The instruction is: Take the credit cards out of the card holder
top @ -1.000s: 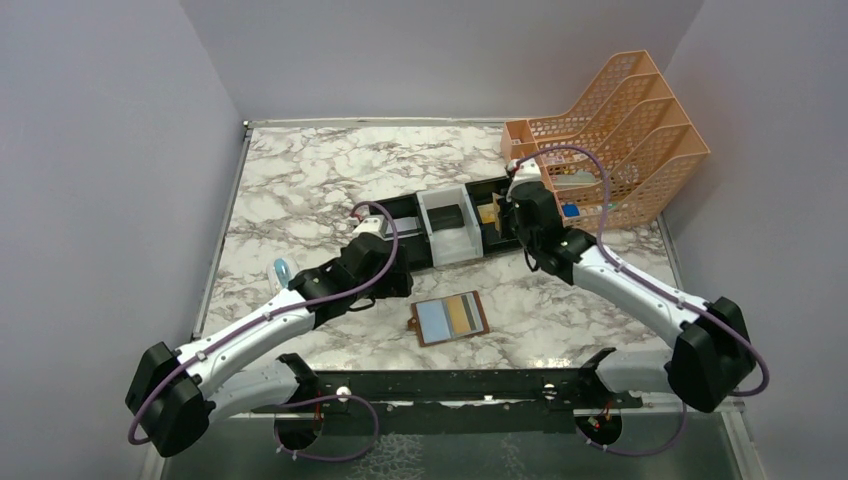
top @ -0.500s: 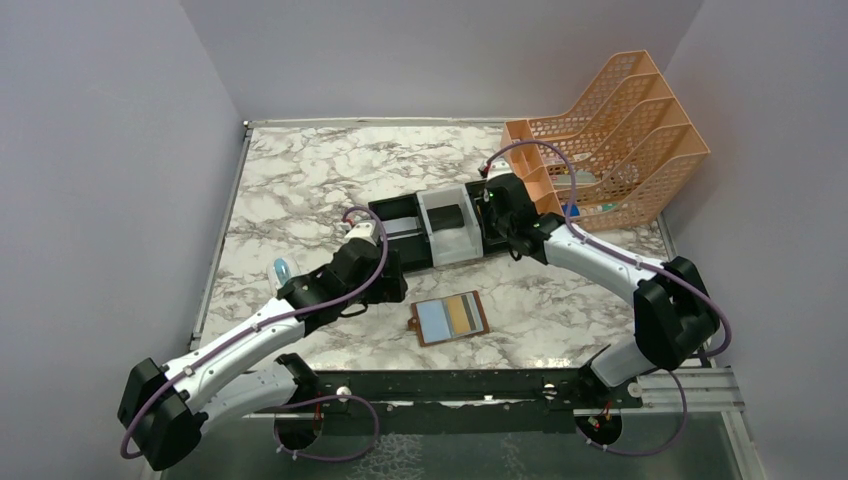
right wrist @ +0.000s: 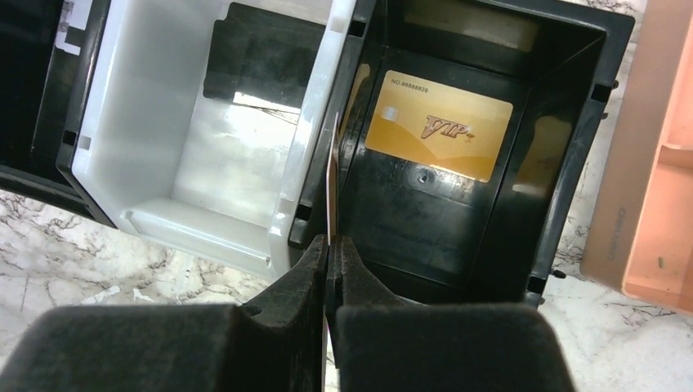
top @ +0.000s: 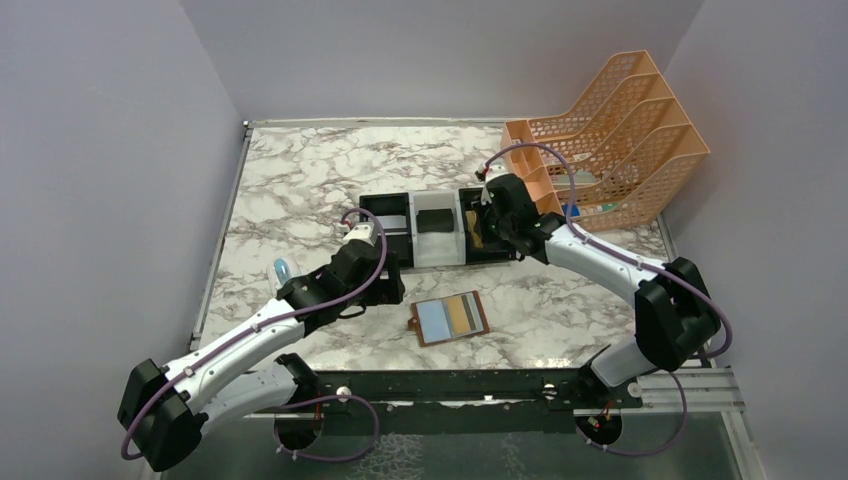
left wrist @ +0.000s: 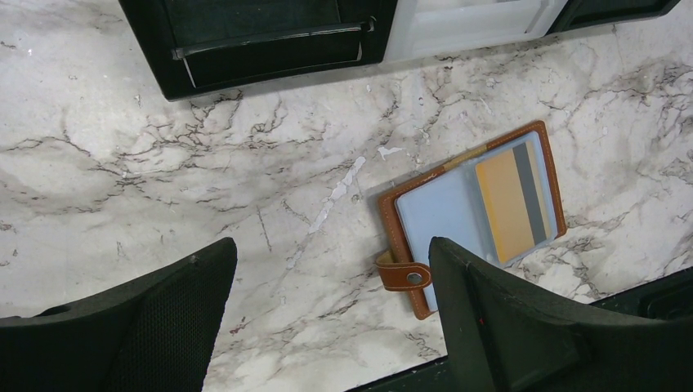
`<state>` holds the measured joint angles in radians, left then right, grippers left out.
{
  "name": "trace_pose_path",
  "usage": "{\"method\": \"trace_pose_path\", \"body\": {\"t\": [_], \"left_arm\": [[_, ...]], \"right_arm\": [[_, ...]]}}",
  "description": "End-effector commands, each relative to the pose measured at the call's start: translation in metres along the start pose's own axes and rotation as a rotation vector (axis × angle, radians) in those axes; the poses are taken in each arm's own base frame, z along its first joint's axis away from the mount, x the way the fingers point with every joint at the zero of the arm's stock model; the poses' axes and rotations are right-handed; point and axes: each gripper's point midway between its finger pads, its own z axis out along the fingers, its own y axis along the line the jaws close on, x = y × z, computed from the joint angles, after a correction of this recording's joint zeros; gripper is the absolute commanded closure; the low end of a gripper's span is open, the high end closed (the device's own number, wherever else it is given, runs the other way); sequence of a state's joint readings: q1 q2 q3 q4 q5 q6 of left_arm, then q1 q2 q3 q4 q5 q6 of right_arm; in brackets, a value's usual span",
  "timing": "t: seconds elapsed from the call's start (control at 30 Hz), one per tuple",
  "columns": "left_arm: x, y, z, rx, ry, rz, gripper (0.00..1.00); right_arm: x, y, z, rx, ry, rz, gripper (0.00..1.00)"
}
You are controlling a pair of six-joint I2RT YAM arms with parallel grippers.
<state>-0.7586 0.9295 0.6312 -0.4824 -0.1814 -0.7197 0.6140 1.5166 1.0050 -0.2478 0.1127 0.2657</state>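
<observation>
The brown card holder (top: 450, 318) lies open on the marble in front of the tray, snap tab to the left. Its pale blue pocket (left wrist: 445, 216) shows a gold-tan credit card (left wrist: 500, 204) with a dark grey stripe (left wrist: 533, 192). My left gripper (left wrist: 331, 310) hangs open just left of the holder (left wrist: 404, 276), touching nothing. My right gripper (right wrist: 329, 241) is shut on a thin card (right wrist: 332, 180) seen edge-on, over the tray's right black compartment (right wrist: 564, 163). A gold card (right wrist: 439, 125) lies flat in that compartment.
The three-compartment tray (top: 395, 262) sits mid-table, a small black block (top: 436, 220) in its white middle part. An orange mesh file rack (top: 610, 130) stands at the back right, close to my right arm. Grey walls enclose the table.
The tray has swung straight and shifted left. My right gripper has moved left with it, still shut. My left arm has drawn back slightly; the card holder has not moved.
</observation>
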Motion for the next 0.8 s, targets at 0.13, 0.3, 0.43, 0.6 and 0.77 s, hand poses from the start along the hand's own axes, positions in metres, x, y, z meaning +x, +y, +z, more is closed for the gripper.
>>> {"method": "trace_pose_path", "body": {"t": [0.13,0.3,0.43,0.6,0.77], "left_arm": [[0.0,0.004,0.0,-0.011,-0.005,-0.012,0.1],[-0.001,0.004,0.0,-0.011,-0.002,0.003,0.1],[-0.001,0.004,0.0,-0.014,0.005,0.02,0.1],[-0.002,0.004,0.0,-0.018,0.015,0.039,0.1],[-0.002,0.006,-0.002,-0.025,0.011,0.039,0.1]], "right_arm": [[-0.047,-0.032,-0.012,0.147,-0.249,-0.286,0.99],[-0.049,-0.033,-0.003,0.132,-0.333,-0.649,0.99],[-0.031,-0.035,0.016,0.108,-0.293,-0.905,0.99],[-0.032,-0.044,0.029,0.042,-0.271,-0.986,0.99],[-0.032,-0.043,0.033,-0.001,-0.297,-1.116,0.99]]}}
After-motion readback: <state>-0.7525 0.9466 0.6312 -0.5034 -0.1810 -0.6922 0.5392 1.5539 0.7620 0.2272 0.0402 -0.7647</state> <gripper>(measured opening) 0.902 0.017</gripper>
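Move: Below and ahead of the right hand, which already grips a gold card, the tray's right black compartment has its middle about 6 cm forward, 3 cm right and 8 cm down. The VIP card on its floor is some 9 cm ahead and 2 cm right; the white compartment's middle lies about 6 cm ahead and 7 cm left, the card holder 14 cm back and 5 cm left. From the left hand, the black compartment is about 17 cm ahead and 17 cm right. Rolling about its own fingers by some 55 degrees, counter-clockwise as seen from behind the hand so that its left side drops, the right hand carries the pinched card about 5 cm forward and 4 cm right, from beside the left wall further over the black compartment. It rises slightly at first, then sinks to end about 2 cm lower, fingers staying shut. ##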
